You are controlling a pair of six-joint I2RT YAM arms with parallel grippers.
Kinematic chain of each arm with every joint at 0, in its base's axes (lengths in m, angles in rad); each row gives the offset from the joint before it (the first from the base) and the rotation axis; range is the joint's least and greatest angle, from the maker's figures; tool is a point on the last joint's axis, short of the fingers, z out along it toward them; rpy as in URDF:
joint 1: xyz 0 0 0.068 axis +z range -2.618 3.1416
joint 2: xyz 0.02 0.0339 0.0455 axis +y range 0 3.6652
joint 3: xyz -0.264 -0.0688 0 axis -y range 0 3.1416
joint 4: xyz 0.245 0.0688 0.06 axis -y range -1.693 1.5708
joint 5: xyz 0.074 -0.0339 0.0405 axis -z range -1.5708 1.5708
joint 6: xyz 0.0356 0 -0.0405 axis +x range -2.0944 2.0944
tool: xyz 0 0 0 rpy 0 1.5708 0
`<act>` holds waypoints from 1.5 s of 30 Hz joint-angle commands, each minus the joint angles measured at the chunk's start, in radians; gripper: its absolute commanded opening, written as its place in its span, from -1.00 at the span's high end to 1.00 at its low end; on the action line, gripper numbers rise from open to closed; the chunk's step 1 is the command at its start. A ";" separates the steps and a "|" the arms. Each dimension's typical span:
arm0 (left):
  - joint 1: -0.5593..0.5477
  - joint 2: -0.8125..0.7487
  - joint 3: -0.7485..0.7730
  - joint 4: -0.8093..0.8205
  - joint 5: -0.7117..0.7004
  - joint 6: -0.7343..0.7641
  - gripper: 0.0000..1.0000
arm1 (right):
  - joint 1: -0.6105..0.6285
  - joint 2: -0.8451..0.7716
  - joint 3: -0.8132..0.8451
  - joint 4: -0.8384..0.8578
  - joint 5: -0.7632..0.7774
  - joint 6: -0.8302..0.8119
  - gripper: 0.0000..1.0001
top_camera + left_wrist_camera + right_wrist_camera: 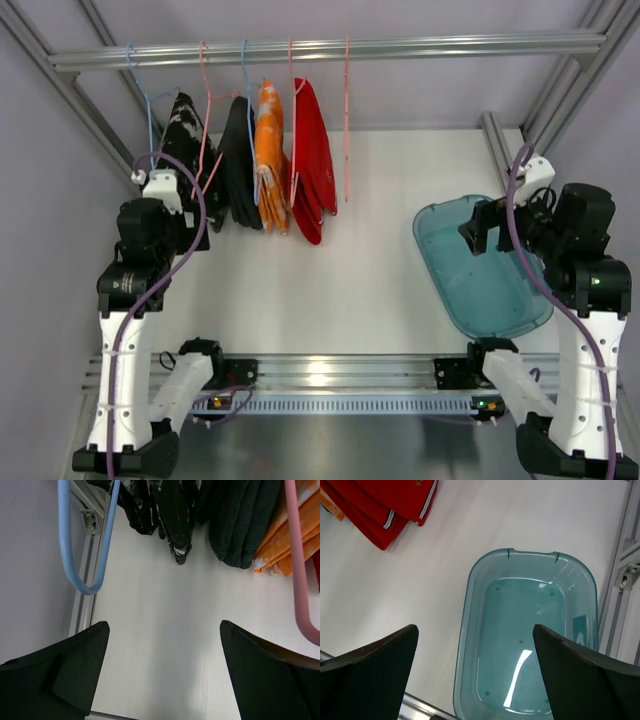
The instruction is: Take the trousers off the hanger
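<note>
The bright red trousers (312,165) hang from a pink hanger on the rail, and their leg ends show in the right wrist view (385,510). The orange trousers with white markings (270,160) hang just left of them, and also show in the left wrist view (287,540). My left gripper (170,192) is open and empty (162,625), low at the left end of the row, below a blue hanger (75,555). My right gripper (478,232) is open and empty (475,627) over the left rim of a teal tub.
A black garment (240,160) and a black-and-white patterned one (185,135) hang left of the orange trousers. An empty pink hanger (347,120) hangs right of the red pair. The teal tub (440,275) sits at the right (530,630). Frame posts stand at both sides.
</note>
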 commanded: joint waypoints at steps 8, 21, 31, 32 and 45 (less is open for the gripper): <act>0.005 0.048 0.149 0.033 0.014 -0.089 -0.97 | 0.007 0.167 0.117 0.274 -0.274 0.274 -0.99; 0.046 0.102 0.213 0.035 0.087 -0.194 -0.97 | 0.381 0.489 0.371 0.693 -0.169 0.602 -0.99; 0.095 -0.012 0.126 0.035 0.156 -0.176 -0.97 | 0.637 0.661 0.415 0.943 0.000 0.897 -0.90; 0.094 -0.030 0.115 0.036 0.165 -0.164 -0.97 | 0.648 0.683 0.420 0.949 0.012 0.906 -0.87; 0.092 -0.234 0.011 -0.128 0.384 0.049 -0.97 | 0.783 0.825 0.496 0.935 0.144 1.047 -0.51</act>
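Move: The right gripper is empty; the near arm of the red trousers' pink hanger is about 35 cm to its left, 14 cm ahead and 11 cm higher. The red trousers hang about 8 cm beyond that arm and slightly lower. The empty pink hanger's near arm is some 8 cm to the right of it, level with it. From the left gripper, the red trousers' hanger arm lies 22 cm right, 12 cm ahead, 14 cm up. Send the right gripper forward about 10 cm, then sweep it some 33 cm left towards the red trousers' hanger, climbing about 12 cm overall. Roll and swing the wrist some 50 degrees until the fingers point left and forward, about level, and start narrowing them around the hanger's near arm. Lift the left gripper 4 cm, then draw it back and left from the rack, open. ##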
